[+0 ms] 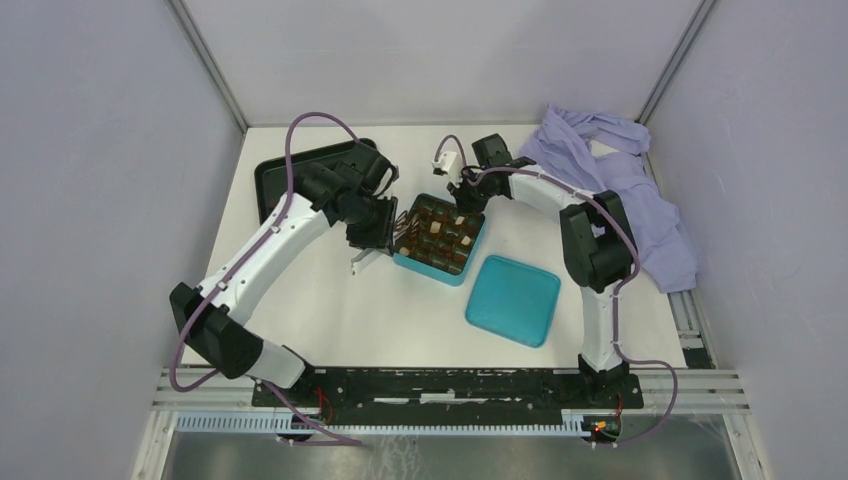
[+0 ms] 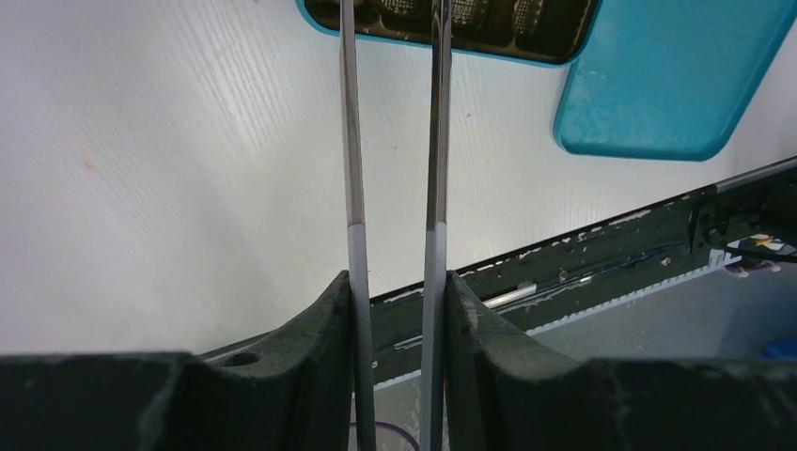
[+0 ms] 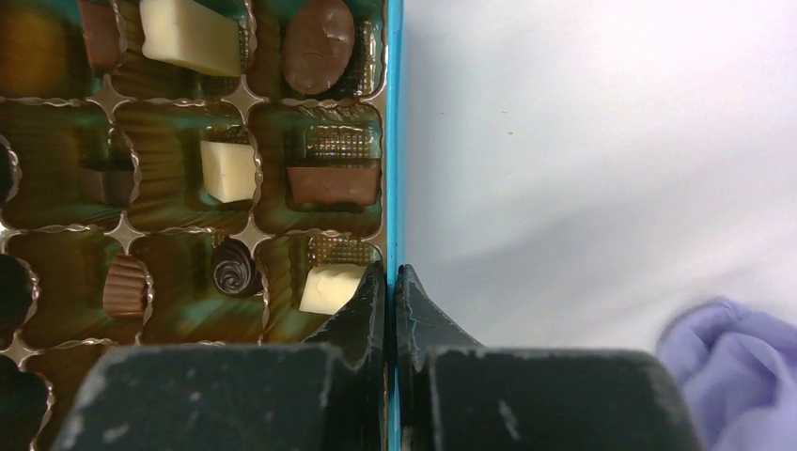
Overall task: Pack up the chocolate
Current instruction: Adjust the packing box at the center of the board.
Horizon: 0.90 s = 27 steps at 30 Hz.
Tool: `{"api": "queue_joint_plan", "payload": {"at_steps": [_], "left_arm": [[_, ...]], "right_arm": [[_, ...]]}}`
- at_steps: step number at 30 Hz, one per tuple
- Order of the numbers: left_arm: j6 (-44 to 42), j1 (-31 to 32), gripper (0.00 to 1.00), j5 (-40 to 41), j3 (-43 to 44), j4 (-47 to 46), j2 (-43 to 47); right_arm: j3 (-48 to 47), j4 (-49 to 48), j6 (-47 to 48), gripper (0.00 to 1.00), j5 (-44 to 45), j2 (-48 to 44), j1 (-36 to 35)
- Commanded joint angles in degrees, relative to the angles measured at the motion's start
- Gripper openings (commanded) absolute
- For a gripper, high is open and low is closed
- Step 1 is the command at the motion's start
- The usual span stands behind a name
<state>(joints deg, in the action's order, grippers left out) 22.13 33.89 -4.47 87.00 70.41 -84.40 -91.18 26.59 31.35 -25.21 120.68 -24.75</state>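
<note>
A teal square box with a brown grid insert stands mid-table. Several chocolate pieces lie in its cells: a cream-white block, a brown oval, a dark swirl and others. My right gripper is shut on the box's teal wall at the far edge, one finger inside and one outside. My left gripper, at the box's left side, is shut on metal tongs. The tongs' two blades stand apart and reach the box's rim; their tips are over the box's left part.
The teal lid lies flat to the front right of the box. A black tray sits at the back left, partly under the left arm. A purple cloth is heaped at the back right. A black rail runs along the near edge.
</note>
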Motion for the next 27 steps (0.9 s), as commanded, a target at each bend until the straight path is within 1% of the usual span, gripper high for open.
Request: {"api": "queue_joint_plan", "payload": {"at_steps": [1,10,27], "left_arm": [[1.9,0.3,0.16,1.6,4.0,-1.9,3.8],[1.6,0.4,0.16,2.4,3.4,-6.9,8.7],[0.3,0.3,0.16,0.4,2.6,-9.1,10.0]], "right_arm": [[-0.1,-7.1,0.3,0.00,4.6,-9.4,0.1],[2.9,-13.8,2.6,0.00,14.5,-18.7,-0.3],[6.3,-15.8,2.1,0.00,16.1,-21.7,-1.0]]}}
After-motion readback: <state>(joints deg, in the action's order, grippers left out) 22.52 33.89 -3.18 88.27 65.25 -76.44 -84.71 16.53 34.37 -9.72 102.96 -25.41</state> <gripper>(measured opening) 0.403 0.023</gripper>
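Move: The right gripper is already shut on the packing box's far rim, so the box's middle lies about 8 cm back, 5 cm to its left and 2 cm below. The blue lid lies some 22 cm back and 9 cm to the right of that hand, 4 cm below. From the left gripper, which still holds the tongs, the box is about 12 cm ahead, 10 cm to the right and 17 cm down. Keep the right gripper pinched on the packing box's far rim and hoist the box quickly, about 15 cm up with a slight drift forward and right. Tip the fingertips outward some 25 degrees as it rises, then settle back a couple of centimetres. Meanwhile raise the left gripper about 5 cm, tongs still held, tilting it slightly. ##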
